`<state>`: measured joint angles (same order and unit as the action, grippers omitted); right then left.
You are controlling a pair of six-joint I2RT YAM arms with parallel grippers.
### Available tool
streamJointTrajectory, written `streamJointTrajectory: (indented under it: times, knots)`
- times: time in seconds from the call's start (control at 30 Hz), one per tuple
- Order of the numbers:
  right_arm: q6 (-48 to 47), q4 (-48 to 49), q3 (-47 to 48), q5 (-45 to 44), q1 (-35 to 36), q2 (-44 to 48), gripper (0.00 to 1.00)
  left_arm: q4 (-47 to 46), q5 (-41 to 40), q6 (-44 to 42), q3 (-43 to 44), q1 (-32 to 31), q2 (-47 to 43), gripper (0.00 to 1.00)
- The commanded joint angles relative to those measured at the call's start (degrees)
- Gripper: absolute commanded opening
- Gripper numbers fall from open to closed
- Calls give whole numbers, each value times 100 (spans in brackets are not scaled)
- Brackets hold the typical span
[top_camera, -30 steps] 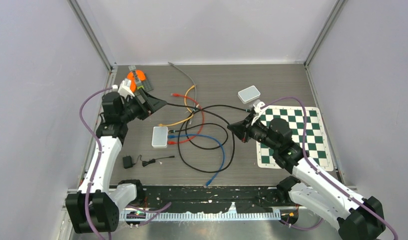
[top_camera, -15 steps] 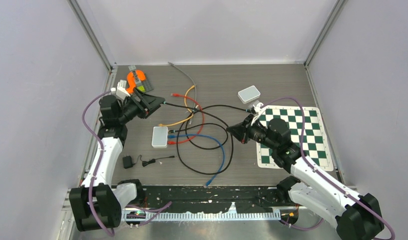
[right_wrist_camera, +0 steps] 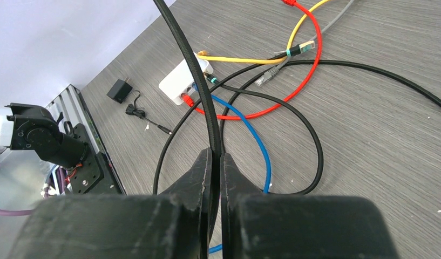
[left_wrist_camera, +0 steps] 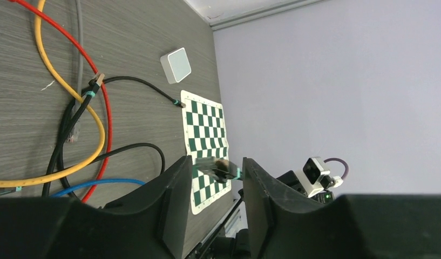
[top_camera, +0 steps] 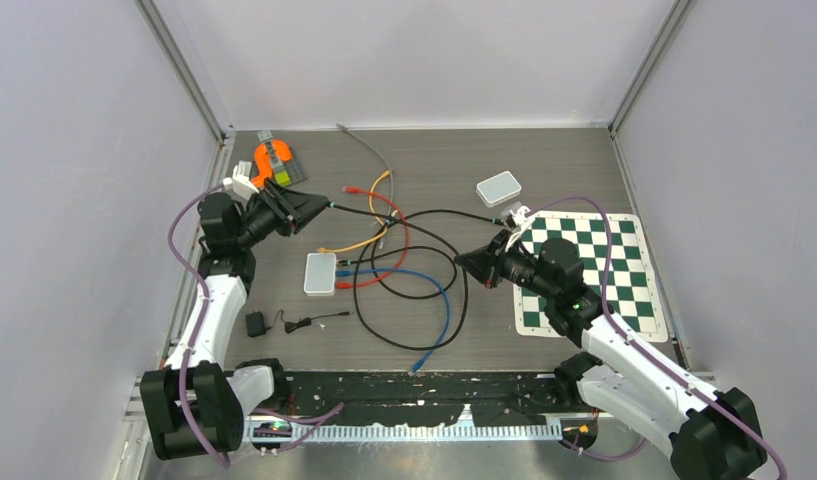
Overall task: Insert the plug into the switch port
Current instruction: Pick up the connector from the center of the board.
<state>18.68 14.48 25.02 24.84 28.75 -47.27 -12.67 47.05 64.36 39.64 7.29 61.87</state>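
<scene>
The white switch (top_camera: 320,273) lies left of centre with several cables plugged into its right side; it also shows in the right wrist view (right_wrist_camera: 183,83). My left gripper (top_camera: 322,207) is raised above the table, left of the cable tangle. It is closing on the plug (left_wrist_camera: 218,167) at one end of a black cable (top_camera: 359,211); the plug lies across the gap between the fingers. My right gripper (top_camera: 464,262) is shut on the same black cable (right_wrist_camera: 204,91) further along, to the right of the switch and above the table.
Red (top_camera: 399,240), yellow (top_camera: 369,240), blue (top_camera: 439,300) and grey (top_camera: 369,150) cables tangle at centre. A second white box (top_camera: 499,188) sits at back right by a green checkered mat (top_camera: 584,270). An orange object (top_camera: 271,160) lies at back left, a black adapter (top_camera: 255,324) at front left.
My left arm has risen slightly and turned, with the gripper now closing on the plug. My right gripper has barely shifted on the cable.
</scene>
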Motion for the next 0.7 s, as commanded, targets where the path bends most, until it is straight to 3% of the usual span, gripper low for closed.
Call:
streamJointTrajectory:
  times: [0.0, 0.13, 0.37, 0.5, 0.57, 0.67]
  knots:
    - [118, 415, -58, 153, -74, 85, 5, -441, 150, 188, -65, 62, 14, 40]
    - [146, 434, -103, 221, -105, 105, 5, -551, 179, 244, -60, 66, 52, 39]
    - [144, 456, -81, 280, -137, 1, 5, -692, 286, 309, -44, 68, 93, 16]
    - [124, 491, -76, 343, -142, -52, 5, -702, 304, 327, -3, 69, 112, 11]
    - [124, 503, -90, 352, -143, -47, 5, -674, 288, 302, 29, 69, 123, 13]
    - [175, 555, -98, 354, -144, -10, 5, -460, 220, 159, 104, 70, 123, 33]
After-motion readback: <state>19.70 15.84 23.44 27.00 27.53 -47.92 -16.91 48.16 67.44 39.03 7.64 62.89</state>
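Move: The black cable's connector sits just beyond the left hand point, about 1 cm ahead and 1 cm to its right, level with the still-open fingers. From the left hand, the white switch is some 4 cm back, 4 cm to the left and 25 cm below; the loose red plug lies about 12 cm ahead and 2 cm right on the table. From the right hand, which holds the cable, the connector is roughly 9 cm ahead, 21 cm left and 5 cm higher. The left fingers close on the black cable's connector and pinch it, their gap shrinking to under half, while that hand stays practically in place, pointing forward and right. The right hand keeps its shut grip on the cable and sinks about 1 cm, its fingers tipping down only slightly. ##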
